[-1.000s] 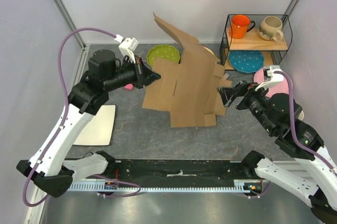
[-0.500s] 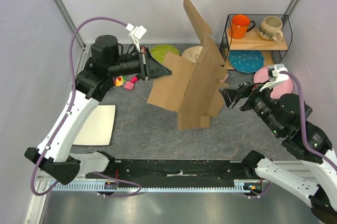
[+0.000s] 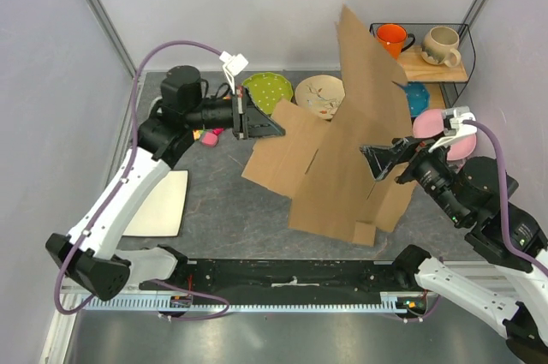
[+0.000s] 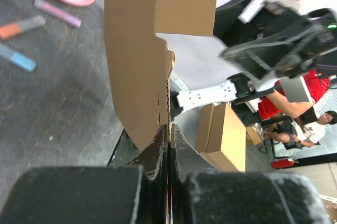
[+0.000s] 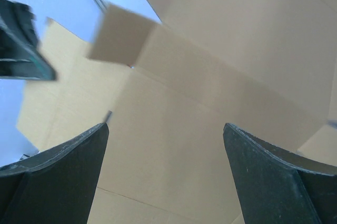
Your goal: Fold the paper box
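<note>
The paper box [image 3: 342, 150] is a brown corrugated cardboard sheet with flaps, lifted and tilted steeply, its top flap up by the wire rack and its lower corner near the table's front. My left gripper [image 3: 278, 130] is shut on the sheet's left edge; in the left wrist view the fingertips [image 4: 169, 129] pinch the thin cardboard edge [image 4: 142, 76]. My right gripper [image 3: 370, 158] stands open just short of the sheet's right face. In the right wrist view the cardboard [image 5: 210, 76] fills the space ahead of the spread right gripper [image 5: 166, 126], with nothing between its fingers.
A green dotted plate [image 3: 264, 88] and a cream bowl [image 3: 319, 94] sit behind the sheet. At the back right a wire rack [image 3: 377, 64] holds an orange mug [image 3: 391, 40], a beige mug [image 3: 443, 45] and a blue plate [image 3: 418, 94]. A pink plate [image 3: 437, 128] and a white tray [image 3: 161, 203] lie at the sides.
My left gripper has swung the cardboard up off the table and over to the right. The sheet now is just in front of the right gripper, which has hardly moved.
</note>
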Available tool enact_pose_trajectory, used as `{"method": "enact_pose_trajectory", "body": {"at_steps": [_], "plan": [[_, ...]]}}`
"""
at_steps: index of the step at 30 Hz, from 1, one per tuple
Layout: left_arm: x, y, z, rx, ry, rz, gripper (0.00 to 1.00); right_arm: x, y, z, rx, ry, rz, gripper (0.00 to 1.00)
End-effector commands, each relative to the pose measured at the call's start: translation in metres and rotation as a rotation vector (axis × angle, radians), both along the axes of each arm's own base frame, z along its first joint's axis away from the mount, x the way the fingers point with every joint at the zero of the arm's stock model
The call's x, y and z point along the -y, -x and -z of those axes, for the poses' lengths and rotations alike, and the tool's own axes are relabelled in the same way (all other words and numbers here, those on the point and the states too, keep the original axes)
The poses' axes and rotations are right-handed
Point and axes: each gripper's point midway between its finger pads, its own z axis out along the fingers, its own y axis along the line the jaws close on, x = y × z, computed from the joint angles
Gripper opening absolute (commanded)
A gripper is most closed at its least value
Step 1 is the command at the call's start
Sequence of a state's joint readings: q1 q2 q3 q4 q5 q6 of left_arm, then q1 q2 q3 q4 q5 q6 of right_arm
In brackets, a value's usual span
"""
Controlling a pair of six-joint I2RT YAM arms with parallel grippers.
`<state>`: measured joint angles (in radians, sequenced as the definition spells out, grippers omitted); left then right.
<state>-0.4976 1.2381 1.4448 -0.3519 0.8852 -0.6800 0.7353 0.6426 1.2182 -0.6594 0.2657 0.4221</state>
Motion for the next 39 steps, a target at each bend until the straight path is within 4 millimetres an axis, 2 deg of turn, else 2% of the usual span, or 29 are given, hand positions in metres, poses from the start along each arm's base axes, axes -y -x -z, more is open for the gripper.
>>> {"method": "enact_pose_trajectory", "body": {"at_steps": [1, 2, 5, 6, 7, 10, 11, 12, 13, 14, 15, 16, 17, 18, 19, 20, 21, 22, 23, 24, 25, 27, 28, 30, 31, 32, 34, 36, 39], "plan": [[0.004, -0.024, 0.069, -0.068, -0.082, 0.046, 0.06, 0.006, 0.008, -0.004, 0.012, -0.015, -0.004, 0.98], [-0.002, -0.035, 0.085, -0.088, -0.104, 0.022, 0.09, 0.006, 0.008, 0.0, 0.006, -0.007, -0.004, 0.98], [-0.017, -0.07, 0.123, -0.114, -0.174, -0.071, 0.31, 0.008, 0.009, 0.007, -0.008, 0.005, -0.004, 0.98], [-0.024, -0.084, 0.133, -0.108, -0.207, -0.128, 0.46, 0.009, 0.01, 0.009, -0.01, 0.007, -0.001, 0.98], [-0.033, -0.096, 0.139, -0.116, -0.228, -0.184, 0.52, 0.009, 0.01, 0.01, -0.012, 0.007, 0.0, 0.98], [-0.06, -0.127, 0.154, -0.121, -0.306, -0.383, 0.65, 0.009, 0.009, 0.017, -0.02, 0.02, 0.002, 0.98], [-0.069, -0.129, 0.147, -0.094, -0.318, -0.447, 0.69, 0.008, 0.008, 0.02, -0.027, 0.027, 0.002, 0.98], [-0.087, -0.144, 0.149, -0.079, -0.359, -0.586, 0.79, 0.007, 0.007, 0.022, -0.032, 0.031, 0.0, 0.98], [-0.095, -0.145, 0.142, -0.061, -0.353, -0.651, 0.81, 0.006, 0.007, 0.023, -0.033, 0.032, -0.001, 0.98], [-0.103, -0.143, 0.15, -0.072, -0.362, -0.7, 0.87, 0.004, 0.005, 0.028, -0.041, 0.039, -0.002, 0.98], [-0.117, -0.14, 0.13, -0.042, -0.321, -0.811, 0.99, 0.003, 0.003, 0.029, -0.041, 0.039, -0.002, 0.98], [-0.117, -0.132, 0.13, -0.046, -0.307, -0.845, 1.0, 0.001, 0.002, 0.031, -0.042, 0.037, -0.003, 0.98], [-0.118, -0.121, 0.152, -0.091, -0.325, -0.873, 1.0, -0.001, 0.0, 0.038, -0.053, 0.047, -0.004, 0.98], [-0.124, -0.108, 0.142, -0.111, -0.26, -0.96, 1.0, -0.003, -0.003, 0.04, -0.051, 0.043, -0.004, 0.98], [-0.105, -0.088, 0.152, -0.134, -0.256, -0.936, 1.0, -0.006, -0.004, 0.043, -0.054, 0.046, -0.009, 0.98], [-0.103, -0.071, 0.186, -0.194, -0.287, -0.952, 1.0, -0.009, -0.006, 0.051, -0.067, 0.053, -0.013, 0.98], [-0.106, -0.064, 0.197, -0.276, -0.231, -1.055, 1.0, -0.012, -0.009, 0.052, -0.067, 0.05, -0.017, 0.98], [-0.092, -0.032, 0.222, -0.312, -0.233, -1.016, 1.0, -0.015, -0.01, 0.055, -0.075, 0.048, -0.02, 0.98], [-0.09, -0.021, 0.235, -0.359, -0.216, -1.043, 1.0, -0.018, -0.013, 0.061, -0.084, 0.054, -0.024, 0.98], [-0.094, -0.017, 0.242, -0.452, -0.126, -1.14, 1.0, -0.02, -0.013, 0.062, -0.087, 0.052, -0.026, 0.98], [-0.083, 0.006, 0.26, -0.484, -0.137, -1.102, 1.0, -0.021, -0.014, 0.064, -0.093, 0.053, -0.029, 0.98], [-0.083, 0.016, 0.271, -0.553, -0.082, -1.167, 1.0, -0.023, -0.015, 0.068, -0.102, 0.053, -0.031, 0.98], [-0.069, 0.032, 0.279, -0.549, -0.118, -1.122, 1.0, -0.023, -0.015, 0.069, -0.105, 0.05, -0.031, 0.98], [-0.065, 0.042, 0.288, -0.572, -0.143, -1.158, 0.99, -0.023, -0.015, 0.073, -0.11, 0.047, -0.027, 0.98], [-0.051, 0.057, 0.288, -0.582, -0.159, -1.122, 0.99, -0.023, -0.015, 0.075, -0.114, 0.048, -0.025, 0.98], [-0.048, 0.061, 0.309, -0.57, -0.239, -1.15, 0.99, -0.023, -0.015, 0.079, -0.125, 0.045, -0.025, 0.98], [-0.035, 0.069, 0.324, -0.631, -0.27, -1.167, 1.0, -0.023, -0.015, 0.08, -0.125, 0.034, -0.021, 0.98], [-0.021, 0.072, 0.34, -0.654, -0.301, -1.169, 1.0, -0.022, -0.014, 0.081, -0.126, 0.029, -0.021, 0.98], [-0.003, 0.069, 0.342, -0.655, -0.246, -1.142, 1.0, -0.017, -0.01, 0.082, -0.125, 0.031, -0.014, 0.98]]}}
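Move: Below the left hand, which still pinches a left-side flap of the raised paper box, the clear table spot lies roughly 40 cm down, 3 cm ahead and 16 cm right. The box's middle hangs about 15 cm right, 3 cm ahead and 17 cm lower. The green plate stands some 35 cm ahead and 2 cm left, the cream plate 34 cm ahead and 14 cm right, both at table height. From the open right hand that table spot is about 5 cm ahead, 4 cm left and 39 cm down. Swinging down about 17 cm, forward and left, the left hand opens fully and lets go of the box flap, then sweeps back some 20 cm and down again to the near-left edge of the box, its fingers turning from pointing right to steeply down and forward. The right hand, still wide open, sinks about 9 cm over the box. ##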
